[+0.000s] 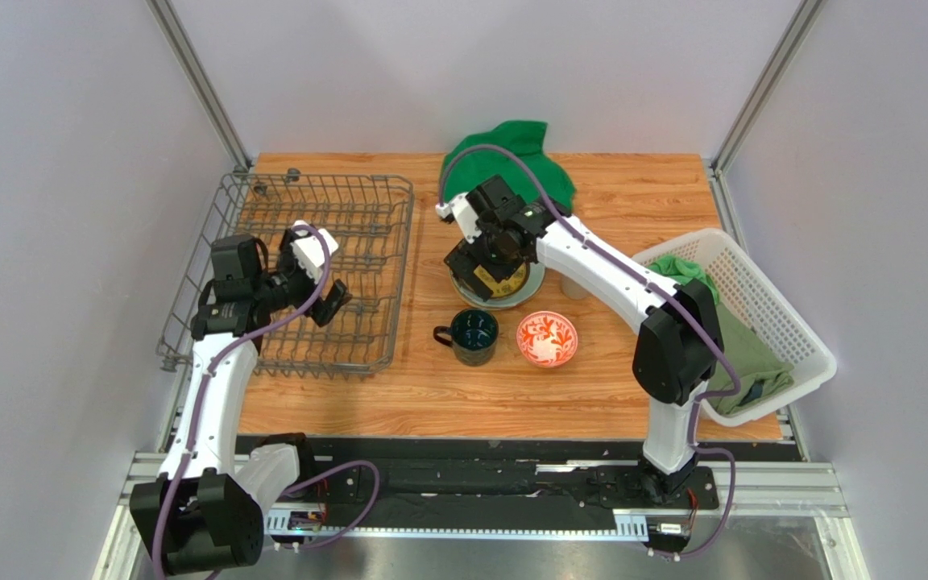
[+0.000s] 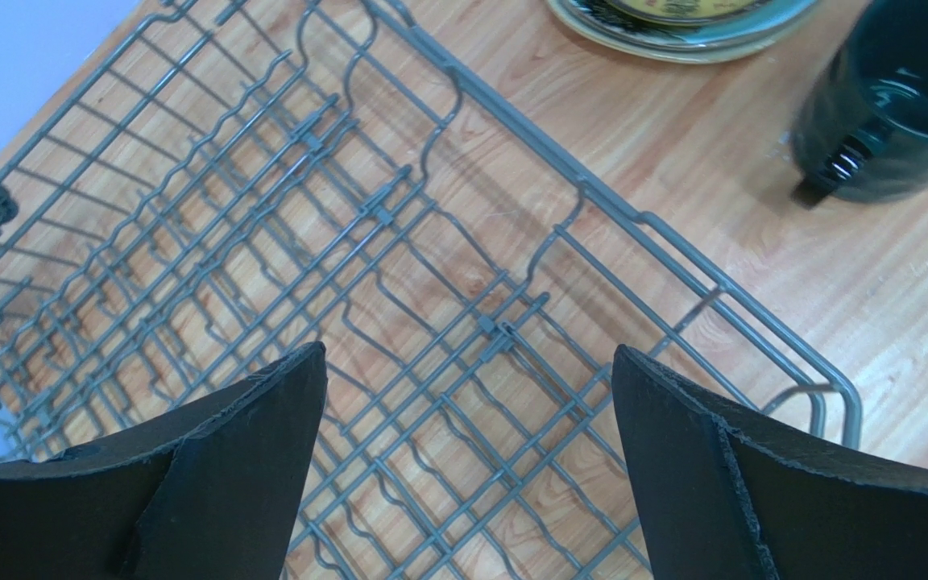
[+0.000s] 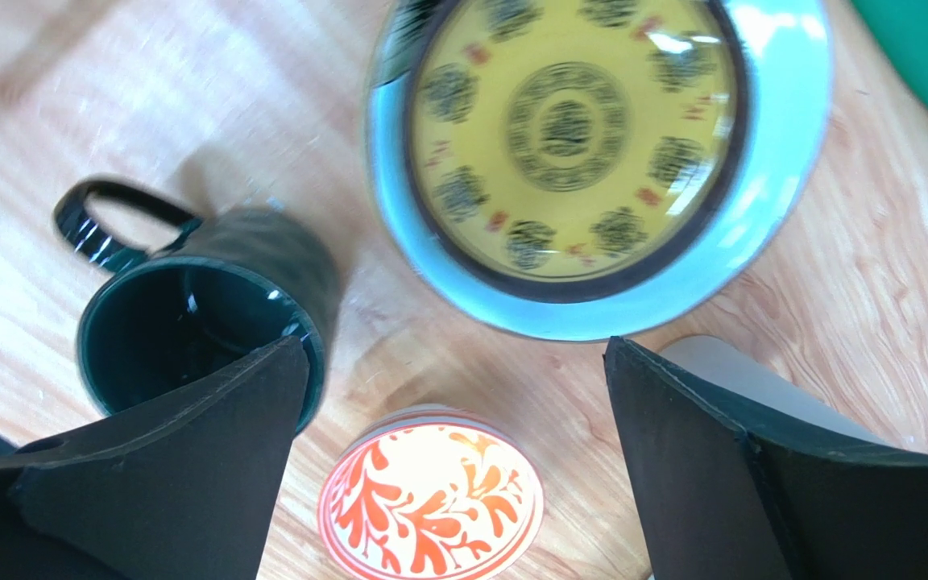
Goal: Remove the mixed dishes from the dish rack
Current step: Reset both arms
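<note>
The grey wire dish rack (image 1: 366, 224) lies at the table's left, and I see no dish in it. My left gripper (image 1: 315, 290) hangs open over its wires (image 2: 433, 278), holding nothing. Right of the rack, the small yellow-and-dark patterned plate (image 3: 572, 133) rests on the pale green plate (image 3: 784, 157). My right gripper (image 1: 490, 260) hovers open just above this stack (image 1: 527, 290) with nothing between its fingers. In front stand the dark teal mug (image 1: 473, 335) and the red-and-white bowl (image 1: 546, 338). The beige cup (image 3: 735, 375) sits right of the plates, partly behind my right finger.
A green cloth (image 1: 511, 151) is bunched at the table's back edge. A white lattice basket (image 1: 784, 302) with more green cloth hangs over the right edge. Grey walls close in on both sides.
</note>
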Controlling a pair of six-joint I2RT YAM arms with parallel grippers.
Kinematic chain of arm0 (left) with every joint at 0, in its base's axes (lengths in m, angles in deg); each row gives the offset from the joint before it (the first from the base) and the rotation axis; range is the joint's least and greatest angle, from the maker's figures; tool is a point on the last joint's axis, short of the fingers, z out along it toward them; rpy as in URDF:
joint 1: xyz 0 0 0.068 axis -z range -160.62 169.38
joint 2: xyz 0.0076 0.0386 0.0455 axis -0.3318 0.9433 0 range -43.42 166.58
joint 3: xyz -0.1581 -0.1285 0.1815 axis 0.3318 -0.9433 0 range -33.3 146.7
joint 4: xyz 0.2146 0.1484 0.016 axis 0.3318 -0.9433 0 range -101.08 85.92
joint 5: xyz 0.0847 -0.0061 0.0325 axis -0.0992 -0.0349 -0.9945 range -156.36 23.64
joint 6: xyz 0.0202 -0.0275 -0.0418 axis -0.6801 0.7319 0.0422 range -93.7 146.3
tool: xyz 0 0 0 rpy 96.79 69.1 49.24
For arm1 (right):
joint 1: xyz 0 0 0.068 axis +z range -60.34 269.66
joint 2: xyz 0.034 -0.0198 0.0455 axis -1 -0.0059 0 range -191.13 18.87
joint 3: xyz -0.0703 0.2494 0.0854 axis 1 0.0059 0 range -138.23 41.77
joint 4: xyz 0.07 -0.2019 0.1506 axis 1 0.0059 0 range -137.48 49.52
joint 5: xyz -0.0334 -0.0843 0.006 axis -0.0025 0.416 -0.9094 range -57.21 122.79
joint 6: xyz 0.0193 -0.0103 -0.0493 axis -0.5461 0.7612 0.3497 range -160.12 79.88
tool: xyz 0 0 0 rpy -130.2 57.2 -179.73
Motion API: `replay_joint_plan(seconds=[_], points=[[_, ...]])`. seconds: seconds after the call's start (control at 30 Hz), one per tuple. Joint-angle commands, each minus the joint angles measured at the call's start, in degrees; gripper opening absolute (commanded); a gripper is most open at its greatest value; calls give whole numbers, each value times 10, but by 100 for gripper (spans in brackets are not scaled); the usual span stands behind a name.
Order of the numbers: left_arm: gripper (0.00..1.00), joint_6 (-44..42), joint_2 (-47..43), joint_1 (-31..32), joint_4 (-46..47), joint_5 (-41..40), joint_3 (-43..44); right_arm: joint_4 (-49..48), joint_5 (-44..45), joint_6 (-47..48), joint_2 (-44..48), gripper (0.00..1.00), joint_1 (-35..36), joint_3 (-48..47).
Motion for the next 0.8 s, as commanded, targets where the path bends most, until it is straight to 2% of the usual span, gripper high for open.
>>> replay_joint_plan(seconds=[0.0,0.1,0.27,0.47,0.67,0.77], points=[[96,75,-5,1,77,-37,-5,-38,-30,-51,37,100,-48,-36],[96,116,5,0,105,-58,-2,-44,-73,-72,48,99,-82,-37],[96,203,23,0,159,-115,1,-100,-87,-105,90,100,-131,-7],[97,242,35,0,205,-139,5,-146,-36,-155,126,100,-178,3],[97,268,99,0,147,-115,76,-219,63,-149,175,100,-183,50],[98,285,131,0,159,-101,98,-269,88,-156,211,100,-184,97]])
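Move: The green mug just set down stands about 7 cm back from the right hand, level sideways and 10 cm below; the stacked plates are some 7 cm ahead of this hand and 3 cm right, the red-and-white bowl 6 cm back and 12 cm right, the beige cup 4 cm ahead and 18 cm right. The left hand has the rack's middle about 12 cm ahead and 9 cm left, and the mug roughly 20 cm right, level ahead. The right arm, empty and wide open, leaves the mug and plates, rising about 12 cm while swinging about as far to the right and 9 cm forward towards the space above and beyond the beige cup, turning some 30 degrees clockwise as its steeply downward fingers lift towards forward. Meanwhile the left hand, also open and empty, glides about 7 cm forward above the rack and a little left, turning counter-clockwise some 20 degrees, and neither hand touches anything. ##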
